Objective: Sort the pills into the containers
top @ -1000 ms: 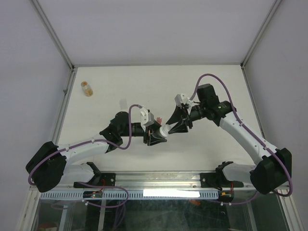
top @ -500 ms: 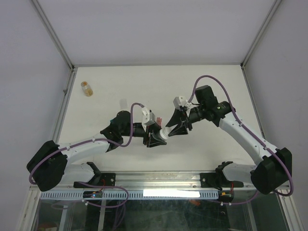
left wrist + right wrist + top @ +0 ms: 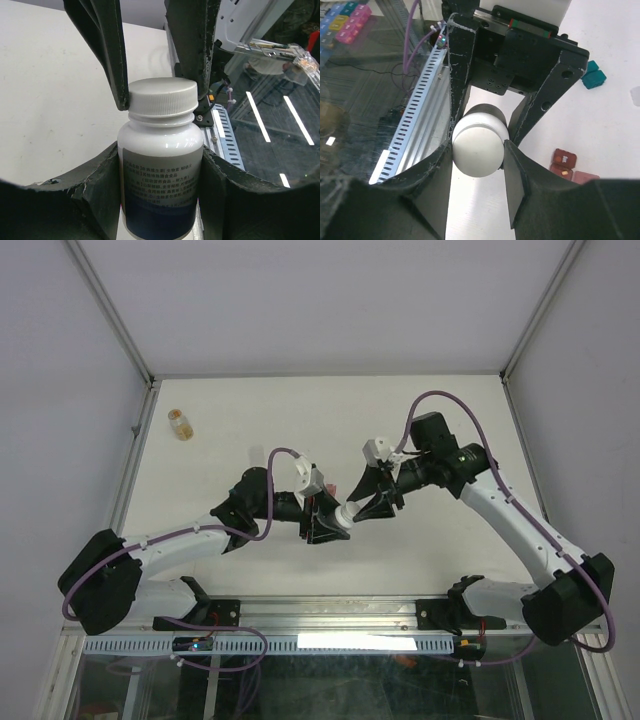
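Note:
A white cylindrical bottle [image 3: 160, 165] with a printed label is held above the table between both arms. My left gripper [image 3: 160, 190] is shut on its body. My right gripper [image 3: 479, 150] is shut on its white screw cap [image 3: 479, 146], one finger on each side. From above, the bottle [image 3: 345, 512] bridges the left gripper [image 3: 325, 527] and the right gripper [image 3: 366, 506]. A dark red container [image 3: 565, 162] lies open on the table with a small pill [image 3: 564, 173] inside. A teal container [image 3: 592, 75] lies farther off.
A small amber vial [image 3: 180, 424] stands at the far left of the table. The slotted metal rail [image 3: 415, 110] runs along the near edge, with glass below it.
Both grips stay as they were. The two arms and the bottle shift only slightly, the right arm's elbow easing outward.

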`<state>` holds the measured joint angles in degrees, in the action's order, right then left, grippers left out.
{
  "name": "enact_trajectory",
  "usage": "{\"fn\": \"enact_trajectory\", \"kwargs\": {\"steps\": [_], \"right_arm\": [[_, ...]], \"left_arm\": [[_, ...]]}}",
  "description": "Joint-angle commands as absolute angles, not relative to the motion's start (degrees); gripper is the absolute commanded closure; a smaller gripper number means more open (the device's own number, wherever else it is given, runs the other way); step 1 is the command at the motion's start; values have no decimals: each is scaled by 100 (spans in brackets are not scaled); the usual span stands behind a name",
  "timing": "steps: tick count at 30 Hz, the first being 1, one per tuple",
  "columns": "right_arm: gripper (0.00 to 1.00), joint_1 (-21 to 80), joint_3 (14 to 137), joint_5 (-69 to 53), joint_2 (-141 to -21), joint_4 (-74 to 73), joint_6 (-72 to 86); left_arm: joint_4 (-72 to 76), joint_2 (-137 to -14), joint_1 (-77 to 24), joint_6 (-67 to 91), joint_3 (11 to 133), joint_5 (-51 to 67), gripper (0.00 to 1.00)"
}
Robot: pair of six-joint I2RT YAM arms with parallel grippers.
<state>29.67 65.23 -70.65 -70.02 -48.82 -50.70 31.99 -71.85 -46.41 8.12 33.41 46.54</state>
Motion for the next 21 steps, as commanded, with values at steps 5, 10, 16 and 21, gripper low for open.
{"fn": "enact_trajectory", "kwargs": {"steps": [5,10,16,21], "right_arm": [[79,3362,6333,-6103,-6891,-3808,-3656],[79,3419,6240,-5689,-7040,-3254,-2855],[82,3410,6141,-5261,-7130,-2857,-2113],[86,3418,6382,-4485,-7400,-3134,-1523]], "left_arm": [[3710,-6923,-4789,511,3896,2991,100],[3943,-6982,-4964,367,3917,2683,100],[4276,-6853,-5026,335,3737,2364,100],[3503,-6982,-5250,-149,4100,1236,100]]}}
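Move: The left hand already holds the white pill bottle at its hand point, with the right hand's fingers already about the cap. The opened red pill box lies some 12 cm ahead of the left hand, 4 cm to its left and 18 cm below, its loose pink lid 4 cm beyond that box. From the right hand, the red pill box is about 12 cm ahead, 6 cm left and 24 cm down. Both hands carry the bottle forward about 5 cm, left turning counter-clockwise and right clockwise, each some 20 degrees. ##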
